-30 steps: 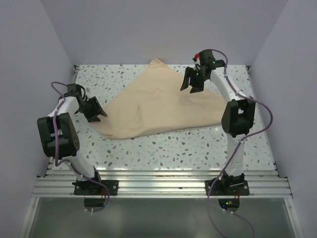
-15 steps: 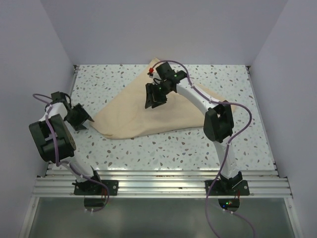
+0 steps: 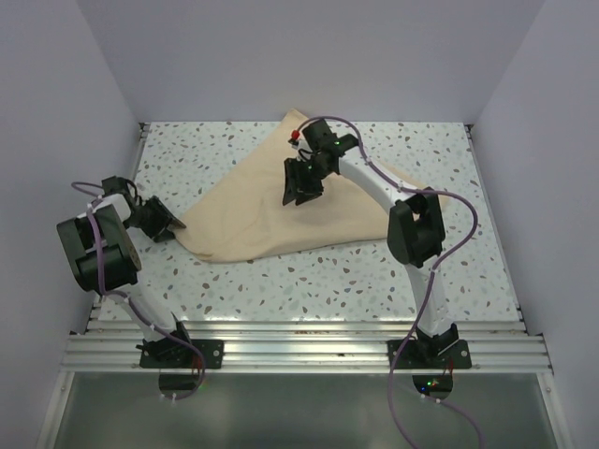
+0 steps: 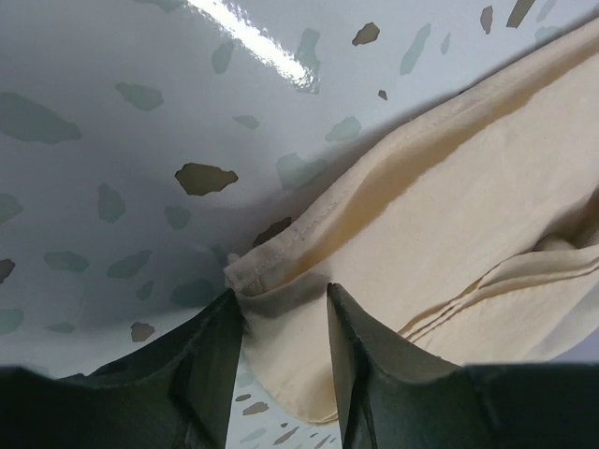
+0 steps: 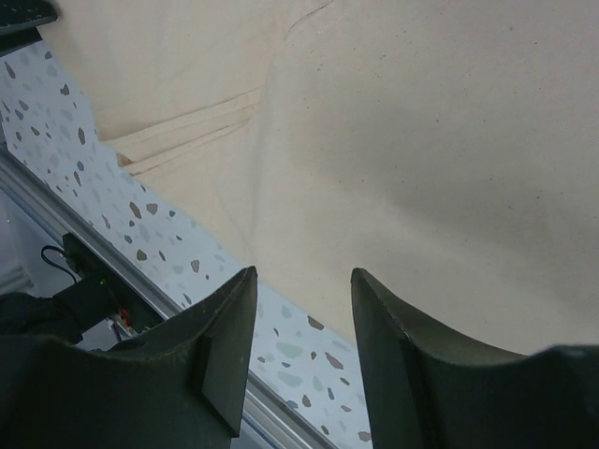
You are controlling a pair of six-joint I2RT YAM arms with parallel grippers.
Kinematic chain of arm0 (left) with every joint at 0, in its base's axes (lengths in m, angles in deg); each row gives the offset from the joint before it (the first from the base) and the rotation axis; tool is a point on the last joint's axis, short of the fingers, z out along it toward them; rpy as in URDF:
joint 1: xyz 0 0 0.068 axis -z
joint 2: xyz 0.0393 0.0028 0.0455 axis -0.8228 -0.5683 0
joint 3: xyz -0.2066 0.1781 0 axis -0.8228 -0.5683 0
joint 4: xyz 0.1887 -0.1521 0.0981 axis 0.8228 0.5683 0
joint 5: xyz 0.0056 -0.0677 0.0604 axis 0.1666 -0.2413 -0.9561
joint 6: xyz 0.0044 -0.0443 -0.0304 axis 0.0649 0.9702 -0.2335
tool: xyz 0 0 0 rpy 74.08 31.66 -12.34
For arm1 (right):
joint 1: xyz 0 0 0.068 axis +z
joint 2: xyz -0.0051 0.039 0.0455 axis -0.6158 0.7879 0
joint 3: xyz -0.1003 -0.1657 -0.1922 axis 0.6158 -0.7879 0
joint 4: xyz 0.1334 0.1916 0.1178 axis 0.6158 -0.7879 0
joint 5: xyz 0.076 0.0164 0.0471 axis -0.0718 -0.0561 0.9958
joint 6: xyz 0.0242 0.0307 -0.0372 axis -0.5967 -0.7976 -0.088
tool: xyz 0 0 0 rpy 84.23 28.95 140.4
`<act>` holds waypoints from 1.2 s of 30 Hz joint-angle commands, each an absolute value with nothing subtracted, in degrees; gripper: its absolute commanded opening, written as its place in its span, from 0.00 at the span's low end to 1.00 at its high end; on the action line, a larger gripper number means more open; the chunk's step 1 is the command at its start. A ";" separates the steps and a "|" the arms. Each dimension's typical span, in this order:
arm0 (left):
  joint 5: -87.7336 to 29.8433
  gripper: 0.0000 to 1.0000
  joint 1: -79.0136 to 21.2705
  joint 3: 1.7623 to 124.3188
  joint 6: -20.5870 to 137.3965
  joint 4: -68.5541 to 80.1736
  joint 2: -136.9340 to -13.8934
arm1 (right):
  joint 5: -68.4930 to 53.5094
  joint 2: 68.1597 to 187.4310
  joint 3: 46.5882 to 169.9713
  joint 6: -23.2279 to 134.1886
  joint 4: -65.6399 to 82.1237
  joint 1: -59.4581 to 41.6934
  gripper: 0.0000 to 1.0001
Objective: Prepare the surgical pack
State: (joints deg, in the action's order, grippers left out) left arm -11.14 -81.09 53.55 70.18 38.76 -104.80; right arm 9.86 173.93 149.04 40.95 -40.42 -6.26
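The surgical pack shows as a tan-beige wrap sheet [image 3: 253,210] lying folded into a rough triangle on the speckled table. My left gripper [image 3: 170,224] sits low at the sheet's left corner. In the left wrist view, the hemmed corner of the sheet [image 4: 449,215] lies between the parted fingers of the left gripper [image 4: 281,292], unpinched. My right gripper [image 3: 304,195] hovers over the middle of the sheet, open. In the right wrist view, nothing is between the fingers of the right gripper [image 5: 303,272], and the sheet [image 5: 421,140] is spread below.
The speckled table [image 3: 328,281] is boxed in by pale walls on the left, back and right. An aluminium rail [image 3: 299,341] runs along the near edge with both arm bases on it. The same rail [image 5: 94,234] shows in the right wrist view.
The right arm has swung left from the sheet's back right to above its middle. The left gripper drew back to the left, then came in again at the sheet's left corner.
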 commanded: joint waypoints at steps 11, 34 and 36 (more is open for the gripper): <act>-9.61 0.00 -80.77 52.57 66.16 38.15 -105.05 | 8.69 174.68 152.97 38.83 -39.41 0.47 0.38; 3.40 0.00 -73.49 53.98 77.66 31.56 -90.89 | -9.24 182.23 143.30 34.61 -34.68 12.08 0.09; 3.92 0.00 -72.34 53.98 79.42 29.89 -90.62 | -9.24 183.38 143.04 34.43 -34.67 12.18 0.08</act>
State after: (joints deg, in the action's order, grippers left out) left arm 1.14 -74.20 52.48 75.56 35.40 -93.15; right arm -7.95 180.75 144.52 35.38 -36.40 11.51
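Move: The cloth's left corner already sits between the left hand's open fingertips, about 1 cm to that hand's right and 1 cm below it. From there the cloth's front-left bend lies some 9 cm back and 8 cm right. The right hand, clear of the cloth, heads for a spot near the cloth's front edge, roughly 9 cm back, 7 cm left and 11 cm down from it; the left corner is about 30 cm to its left, 2 cm back and 10 cm below. The left hand sinks slightly, shuts its fingers on the cloth's left corner and then, after a short pause, lifts it about 9 cm while carrying it some 6 cm right, inward over the rest of the cloth and slightly forward, the fingers tilting up to point farther forward by some 15 degrees. Meanwhile the right hand swings back and left towards the cloth's front edge, closing its empty fingers to almost shut and tipping them more upright, then sinks about 10 cm in all, easing a little back to the right, until its tips are right down by the cloth just inside that edge. ##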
